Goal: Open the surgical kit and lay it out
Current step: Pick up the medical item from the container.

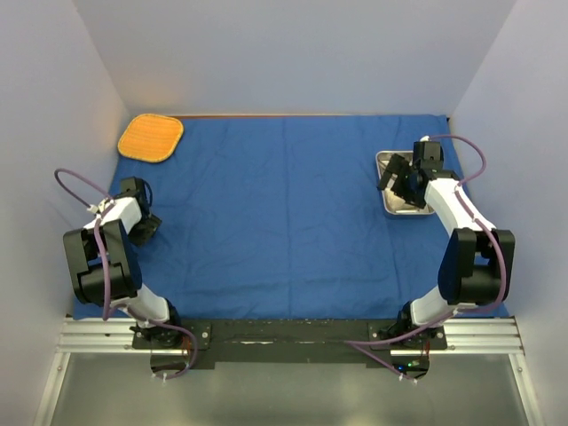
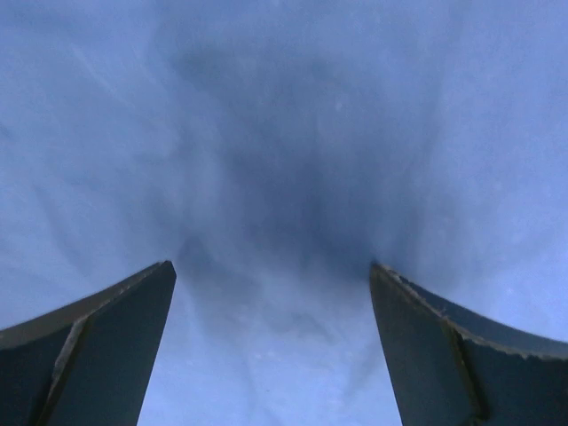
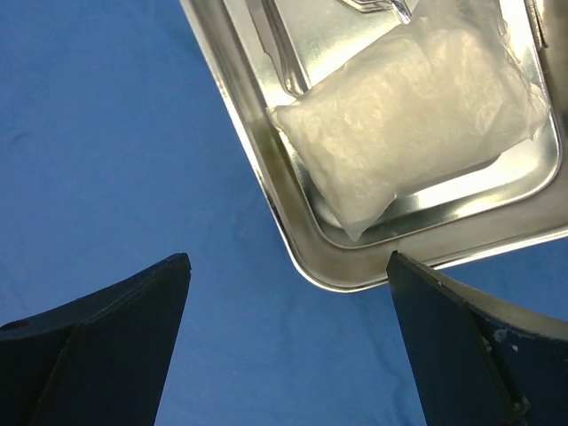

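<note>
The surgical kit's blue cloth wrap lies opened flat over most of the table. Its shiny steel tray sits on the cloth at the right. In the right wrist view the tray holds a white gauze pack lying over slim metal instruments; which instruments they are I cannot tell. My right gripper hovers over the tray's near corner, open and empty. My left gripper is low over the cloth's left edge, open, with only blue cloth between its fingers.
An orange rounded-square mat lies at the far left corner, partly on the cloth. Pale walls close in the table on the left, back and right. A black rail with both arm bases runs along the near edge.
</note>
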Available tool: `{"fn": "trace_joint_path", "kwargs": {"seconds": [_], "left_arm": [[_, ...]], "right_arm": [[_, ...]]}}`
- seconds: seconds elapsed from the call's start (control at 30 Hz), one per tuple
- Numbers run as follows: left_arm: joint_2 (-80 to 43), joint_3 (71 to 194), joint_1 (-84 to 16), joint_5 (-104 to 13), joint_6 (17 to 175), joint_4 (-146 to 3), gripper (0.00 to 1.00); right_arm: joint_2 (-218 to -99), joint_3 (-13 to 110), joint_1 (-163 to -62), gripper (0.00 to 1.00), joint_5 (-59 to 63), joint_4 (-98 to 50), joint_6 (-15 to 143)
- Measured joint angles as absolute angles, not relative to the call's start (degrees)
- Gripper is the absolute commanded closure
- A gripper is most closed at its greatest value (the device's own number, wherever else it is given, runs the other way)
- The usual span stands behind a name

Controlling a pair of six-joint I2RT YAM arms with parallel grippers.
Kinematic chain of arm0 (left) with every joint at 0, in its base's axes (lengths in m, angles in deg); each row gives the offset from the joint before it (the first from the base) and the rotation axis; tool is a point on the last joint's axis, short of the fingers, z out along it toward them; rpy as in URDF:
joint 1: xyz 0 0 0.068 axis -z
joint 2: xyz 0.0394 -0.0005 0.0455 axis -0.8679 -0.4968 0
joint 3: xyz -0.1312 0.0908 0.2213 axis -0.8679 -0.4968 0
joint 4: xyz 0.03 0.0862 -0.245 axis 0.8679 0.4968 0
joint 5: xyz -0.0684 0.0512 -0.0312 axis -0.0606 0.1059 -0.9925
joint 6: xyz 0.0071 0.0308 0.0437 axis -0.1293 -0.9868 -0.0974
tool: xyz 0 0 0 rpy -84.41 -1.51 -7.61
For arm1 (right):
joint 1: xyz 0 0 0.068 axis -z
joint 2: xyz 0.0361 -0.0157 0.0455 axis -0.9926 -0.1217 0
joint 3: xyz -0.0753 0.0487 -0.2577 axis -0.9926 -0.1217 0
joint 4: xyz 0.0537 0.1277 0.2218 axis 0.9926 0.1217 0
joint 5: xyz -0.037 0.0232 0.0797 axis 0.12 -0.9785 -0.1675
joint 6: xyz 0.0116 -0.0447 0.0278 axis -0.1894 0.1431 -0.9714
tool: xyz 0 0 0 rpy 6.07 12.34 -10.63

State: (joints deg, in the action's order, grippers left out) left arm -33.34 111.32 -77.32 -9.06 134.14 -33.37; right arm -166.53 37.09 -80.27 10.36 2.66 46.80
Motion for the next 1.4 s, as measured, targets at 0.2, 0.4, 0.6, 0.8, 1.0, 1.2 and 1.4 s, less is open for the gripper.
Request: {"fn": "trace_joint_path", "kwargs": {"seconds": [0.2,0.4,0.6,0.8,1.0,1.2,1.4], "left_arm": [[-33.4,110.18,-79.5,-10.96,134.12,-34.94,0.03],[-30.8,107.65,-81.93,-12.8,134.03,-36.32,0.02],[-26.25,107.84,-81.1,-11.29,131.58,-32.36,0.0],[-25.16,115.95,-72.4,-9.28,128.17,-30.94,0.0],[-25.77,122.31,-63.61,-9.34,124.02,-32.43,0.0],[-27.28,124.78,-59.72,-11.33,120.22,-34.37,0.0],[-28.33,127.34,-56.4,-17.54,115.54,-37.08,0.0]], "right_arm": [[-168.52,37.24,-79.48,0.02,13.66,1.5,45.25],[-168.96,37.2,-75.15,0.07,16.54,-0.79,40.94],[-172.39,37.2,-72.31,0.21,18.22,-3.35,36.53],[-177.15,37.88,-72.2,0.39,18.38,-4.51,33.29],[-180.43,37.99,-71.72,0.63,18.05,-5.67,30.28],[-180.41,38.07,-71.63,0.83,17.87,-6.8,28.94],[-177.31,38.29,-72.35,0.91,17.72,-5.43,32.18]]}}
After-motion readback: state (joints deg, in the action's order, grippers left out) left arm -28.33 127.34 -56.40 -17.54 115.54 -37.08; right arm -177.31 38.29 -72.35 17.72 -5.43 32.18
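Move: From the right gripper, the medical item, a white bag, lies about 6 cm to the right, 2 cm ahead and 8 cm below. The steel tray holding it is centred roughly 8 cm ahead and 6 cm right, 9 cm down; the metal instruments fill its far part, about 11 cm ahead and 5 cm right, also 9 cm down. From the left gripper the item is some 88 cm to the right and 13 cm ahead, about level. Swing the open right gripper about 8 cm right and slightly forward over the tray, turning clockwise some 25 degrees, then sink onto the medical item, closing as you go until the fingers pinch the bag, and start raising it. Meanwhile ease the left gripper back slightly, then carry it up, forward and right over the blue cloth, open, turning clockwise. ##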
